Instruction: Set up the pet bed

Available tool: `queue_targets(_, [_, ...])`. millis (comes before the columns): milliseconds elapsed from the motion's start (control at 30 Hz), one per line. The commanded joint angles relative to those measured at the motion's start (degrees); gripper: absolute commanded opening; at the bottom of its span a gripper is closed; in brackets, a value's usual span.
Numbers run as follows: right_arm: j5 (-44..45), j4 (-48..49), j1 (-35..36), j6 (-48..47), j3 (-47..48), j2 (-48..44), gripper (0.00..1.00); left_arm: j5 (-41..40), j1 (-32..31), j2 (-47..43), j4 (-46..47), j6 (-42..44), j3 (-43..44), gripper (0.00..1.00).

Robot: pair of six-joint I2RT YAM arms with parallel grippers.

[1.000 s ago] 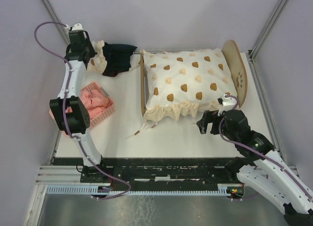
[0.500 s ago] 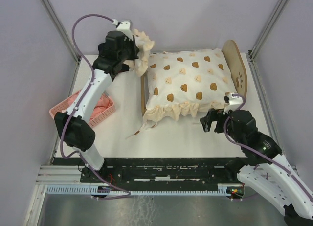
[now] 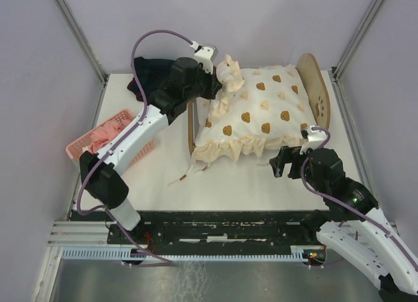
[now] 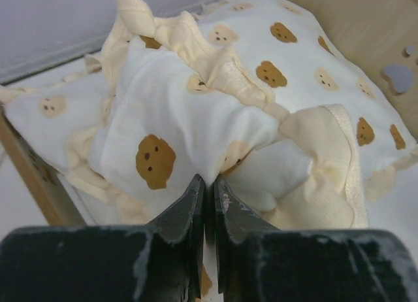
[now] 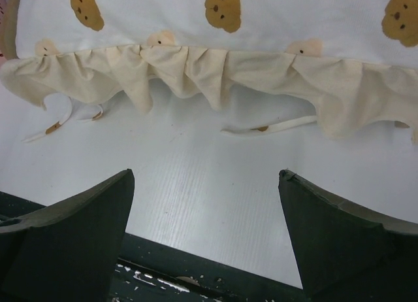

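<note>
The pet bed (image 3: 319, 93) is a plywood frame with a paw-print headboard on the right and a low footboard (image 3: 191, 122) on the left. A cream bear-print quilt (image 3: 261, 116) covers it. My left gripper (image 3: 219, 86) hangs over the foot end, shut on a small ruffled bear-print pillow (image 3: 230, 76). In the left wrist view the jaws (image 4: 208, 180) pinch a fold of that pillow (image 4: 196, 112) above the quilt (image 4: 307, 47). My right gripper (image 3: 287, 163) stands open over the white tabletop just in front of the bed. Its wrist view shows the quilt's frill (image 5: 196, 67) ahead of the empty gripper (image 5: 206, 174).
A pink basket (image 3: 81, 145) with pink cloth sits at the left, partly under my left arm. A dark cloth (image 3: 153, 76) lies at the back left. Loose quilt ties (image 5: 268, 127) trail on the table in front of the bed.
My left arm has swung from the back left corner to the right, carrying the pillow to above the bed's foot end. The dark cloth stayed behind. My right arm barely shifted.
</note>
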Motion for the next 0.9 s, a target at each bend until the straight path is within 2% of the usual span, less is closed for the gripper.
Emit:
queue_targets(0, [1.7,1.0,0.0,-0.7,2.7,0.5,0.99,5.4,-0.9,0.1,4.4,-3.6,-2.3,0.24])
queue_targets(100, [2.3,0.8,-0.1,-0.2,3.9,1.4,0.99,7.9,-1.0,-0.6,5.1,-6.5,-3.9,0.42])
queue_targets(300, [1.3,3.5,0.0,0.3,8.0,5.7,1.0,6.4,-0.9,-6.5,5.2,-9.1,-10.1,0.64])
queue_targets(333, [1.1,4.3,0.0,0.3,8.8,6.8,1.0,6.1,-1.0,-8.0,5.3,-9.3,-11.5,0.71])
queue_targets(400, [0.6,5.9,0.0,0.4,10.7,9.2,0.97,5.8,-0.9,-11.0,5.5,-9.9,-14.2,0.94])
queue_targets(433, [0.2,6.9,-0.1,0.5,11.7,10.6,0.95,6.2,-0.9,-12.7,5.5,-10.0,-15.6,1.0])
queue_targets(633, [-1.9,10.4,-0.1,0.5,20.1,21.6,0.73,6.1,-0.9,-23.3,3.3,-9.1,-23.8,0.99])
queue_targets(867, [-1.4,13.5,0.1,-0.3,29.8,34.1,0.55,5.4,-0.9,-38.5,0.3,-4.3,-36.5,0.99])
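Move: The small bear-print pillow is still pinched in the left hand, its middle about 3 cm right and 3 cm below; the bare spot for it on the bed's cushion lies some 10 cm below, about 4 cm right and 1 cm back. The bed's left end board is roughly 9 cm left and 3 cm back, the dark cloth 21 cm left and 11 cm farther out. From the empty right hand, the pillow is about 23 cm ahead, 18 cm left and 6 cm higher. The small pillow is let go over the left half of the bed's cushion: the left hand sinks about 5 cm, easing back as its fingers open wide, then backs clear, rising again and drifting left, some 14 cm back in all. Meanwhile the open right hand sweeps forward, up and left over the bed towards the pillow, partly closing its fingers on nothing. ##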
